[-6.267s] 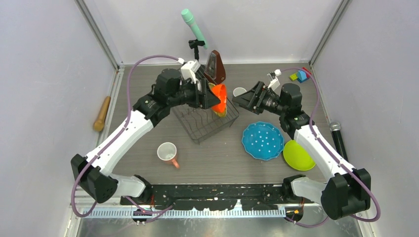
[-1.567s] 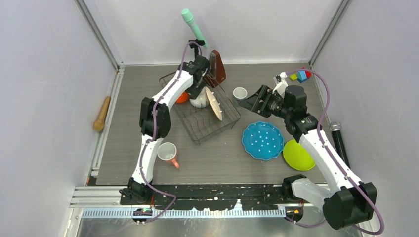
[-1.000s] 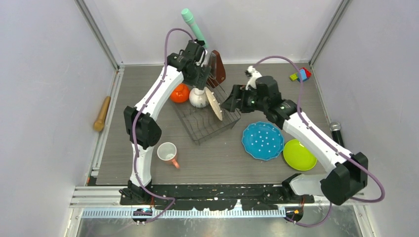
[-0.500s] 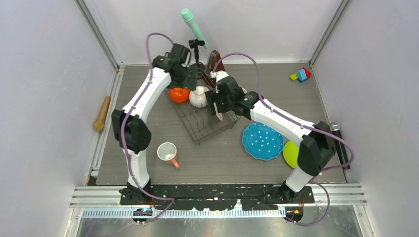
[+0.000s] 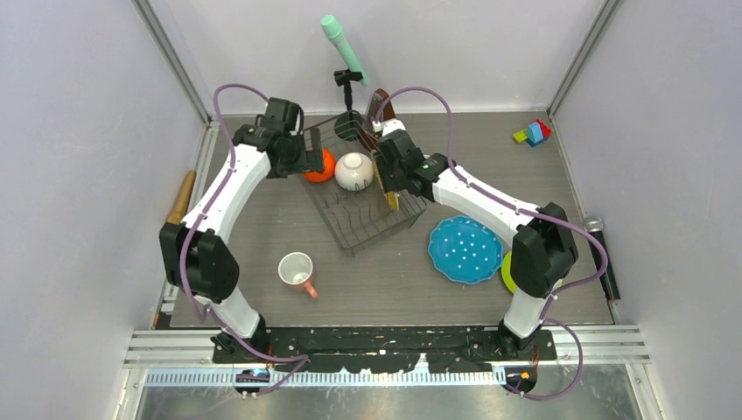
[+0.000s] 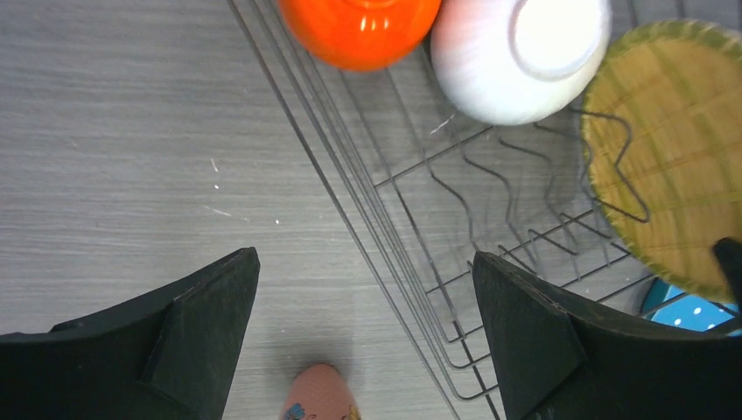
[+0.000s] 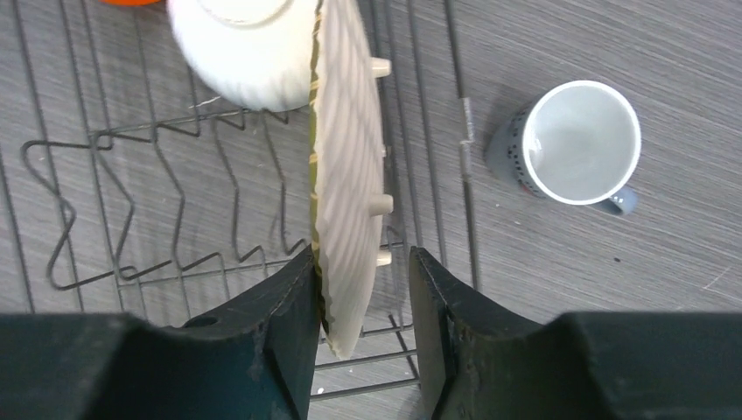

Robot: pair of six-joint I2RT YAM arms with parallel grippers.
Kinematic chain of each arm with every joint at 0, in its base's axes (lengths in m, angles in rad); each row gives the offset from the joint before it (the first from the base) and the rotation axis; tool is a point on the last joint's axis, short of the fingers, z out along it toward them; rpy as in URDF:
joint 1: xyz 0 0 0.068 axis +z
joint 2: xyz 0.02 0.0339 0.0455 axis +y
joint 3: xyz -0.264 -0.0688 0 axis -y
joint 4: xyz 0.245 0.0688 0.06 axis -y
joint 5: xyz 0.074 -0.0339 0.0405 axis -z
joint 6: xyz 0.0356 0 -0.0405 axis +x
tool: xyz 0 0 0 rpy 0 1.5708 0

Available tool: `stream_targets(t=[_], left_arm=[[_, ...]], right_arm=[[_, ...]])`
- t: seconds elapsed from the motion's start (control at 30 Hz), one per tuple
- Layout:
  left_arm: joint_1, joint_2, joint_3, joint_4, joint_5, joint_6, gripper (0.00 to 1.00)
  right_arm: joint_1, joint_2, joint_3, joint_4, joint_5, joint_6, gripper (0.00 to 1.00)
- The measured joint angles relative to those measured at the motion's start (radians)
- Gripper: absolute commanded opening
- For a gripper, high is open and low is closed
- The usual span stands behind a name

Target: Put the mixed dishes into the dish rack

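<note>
The black wire dish rack holds the white bowl and the yellow woven-pattern plate, which stands on edge in the prongs. The orange bowl rests at the rack's far left side. My right gripper straddles the plate's near rim: one pad touches it, and a gap shows at the other. My left gripper hangs wide open over the rack's left rim, holding nothing. The small grey mug stands just right of the rack. The pink mug, blue dotted plate and lime green plate lie on the table.
The brown metronome and a teal microphone on a stand are behind the rack. A wooden rolling pin lies at the left edge. Toy blocks sit far right, and a black microphone lies by the right wall.
My right gripper has come down over the yellow plate's rim and its jaws have narrowed around it. My left arm has drawn back to the left, away from the bowls, still open.
</note>
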Motion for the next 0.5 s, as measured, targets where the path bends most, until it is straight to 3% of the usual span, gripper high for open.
stream_targets(t=[0.27,0.43,0.5], left_arm=[[0.018,0.031,-0.070,0.033,0.048,-0.044,0.92],[0.020,0.034,-0.071,0.053,0.061,-0.064,0.92],[0.020,0.034,-0.072,0.058,0.063,-0.068,0.92]], right_arm=[[-0.078,0.000,0.000,-0.006,-0.018,0.025,0.46],[-0.103,0.000,0.000,-0.007,-0.049,0.037,0.72],[-0.108,0.000,0.000,-0.008,-0.060,0.037,0.77]])
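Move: The woven tray stands nearly upright between the right gripper's fingers, its middle about 4 cm ahead, 1 cm to the left and 5 cm below. From that gripper the white bowl is some 7 cm ahead and 9 cm left, the grey mug roughly 9 cm ahead and 9 cm right, both 10 to 12 cm lower. From the left gripper, the tray lies about 16 cm right, 3 cm ahead and 10 cm below. Draw the right gripper about 3 cm to the right and 2 cm forward at nearly the same height, dragging the tray's upper part along with the left-hand finger towards the rack's right side; then spread the fingers, the tray still between them. Meanwhile lower the open left gripper some 3 cm beside the rack's left rim. ##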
